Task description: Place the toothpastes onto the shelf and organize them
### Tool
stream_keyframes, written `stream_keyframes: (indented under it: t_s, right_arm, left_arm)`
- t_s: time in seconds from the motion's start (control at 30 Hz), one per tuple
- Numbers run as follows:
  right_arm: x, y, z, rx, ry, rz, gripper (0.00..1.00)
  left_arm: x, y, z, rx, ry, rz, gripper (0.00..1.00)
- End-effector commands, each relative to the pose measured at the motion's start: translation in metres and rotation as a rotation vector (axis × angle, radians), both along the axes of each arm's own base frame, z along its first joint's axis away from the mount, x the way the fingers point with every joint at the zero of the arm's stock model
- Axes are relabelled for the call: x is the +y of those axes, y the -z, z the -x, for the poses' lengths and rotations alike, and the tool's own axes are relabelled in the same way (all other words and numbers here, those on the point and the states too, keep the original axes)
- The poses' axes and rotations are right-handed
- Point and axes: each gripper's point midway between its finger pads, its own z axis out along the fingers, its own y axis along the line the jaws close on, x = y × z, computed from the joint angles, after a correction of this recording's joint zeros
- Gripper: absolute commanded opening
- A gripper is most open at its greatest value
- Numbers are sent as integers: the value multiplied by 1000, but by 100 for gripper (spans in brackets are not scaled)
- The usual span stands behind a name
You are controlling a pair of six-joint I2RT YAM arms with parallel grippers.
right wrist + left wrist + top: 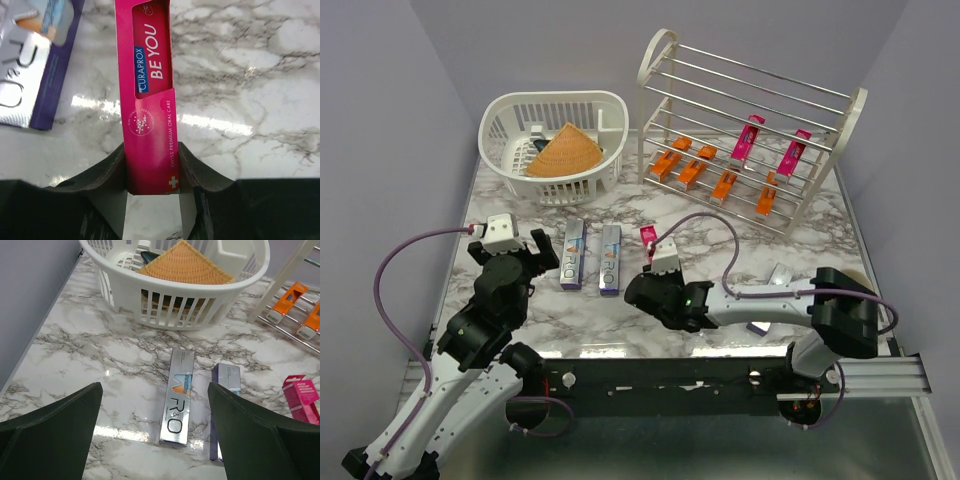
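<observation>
My right gripper is shut on the near end of a magenta-pink toothpaste carton, one finger pressed on each side. From above, that carton pokes out ahead of the right gripper at mid-table. Two silver toothpaste cartons lie side by side just left of it. My left gripper stands wide open and holds nothing, with the silver carton lying ahead between its fingers. The shelf at the back right holds several orange cartons and two pink ones.
A white slotted basket with a tan woven cone stands at the back left, close ahead of the left gripper. Another silver carton lies under the right arm. Purple walls close in both sides.
</observation>
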Motion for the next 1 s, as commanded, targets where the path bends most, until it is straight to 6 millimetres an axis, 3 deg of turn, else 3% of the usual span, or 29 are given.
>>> stream_keyframes:
  t_s: [0.0,0.27,0.47,0.77,0.97]
  right_arm:
    - [-19,-75,-42,-142,109,-54,45]
    - [-39,-152,-91,-267,189,-163,45]
    - [-56,-191,-135,-310,258,-185,45]
    - [-70,-227,-191,-369,342,-219,45]
    - [-68,-224,-232,-356,413,-204,45]
  left_arm:
    - [1,1,-1,3,-8,2,99]
    - [1,0,0,-1,-5,5,99]
    - [1,-1,0,-5,-5,9,99]
    - [1,-2,0,-6,-2,11,99]
    - [0,-1,-1,-5,0,14,99]
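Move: The free left end of the shelf's upper tier lies about 27 cm ahead of the right hand, 8 cm to its right and 17 cm higher. The nearest shelved pink toothpaste sits some 9 cm right of that spot and 2 cm nearer; the leftmost orange toothpaste is 24 cm ahead of the hand, 4 cm right, about level in height. From the left hand, the free spot is roughly 21 cm ahead and 37 cm right. Right hand, still pinching the pink toothpaste, lifts and reaches forward, each about 20 cm, towards the shelf's upper-left end. ##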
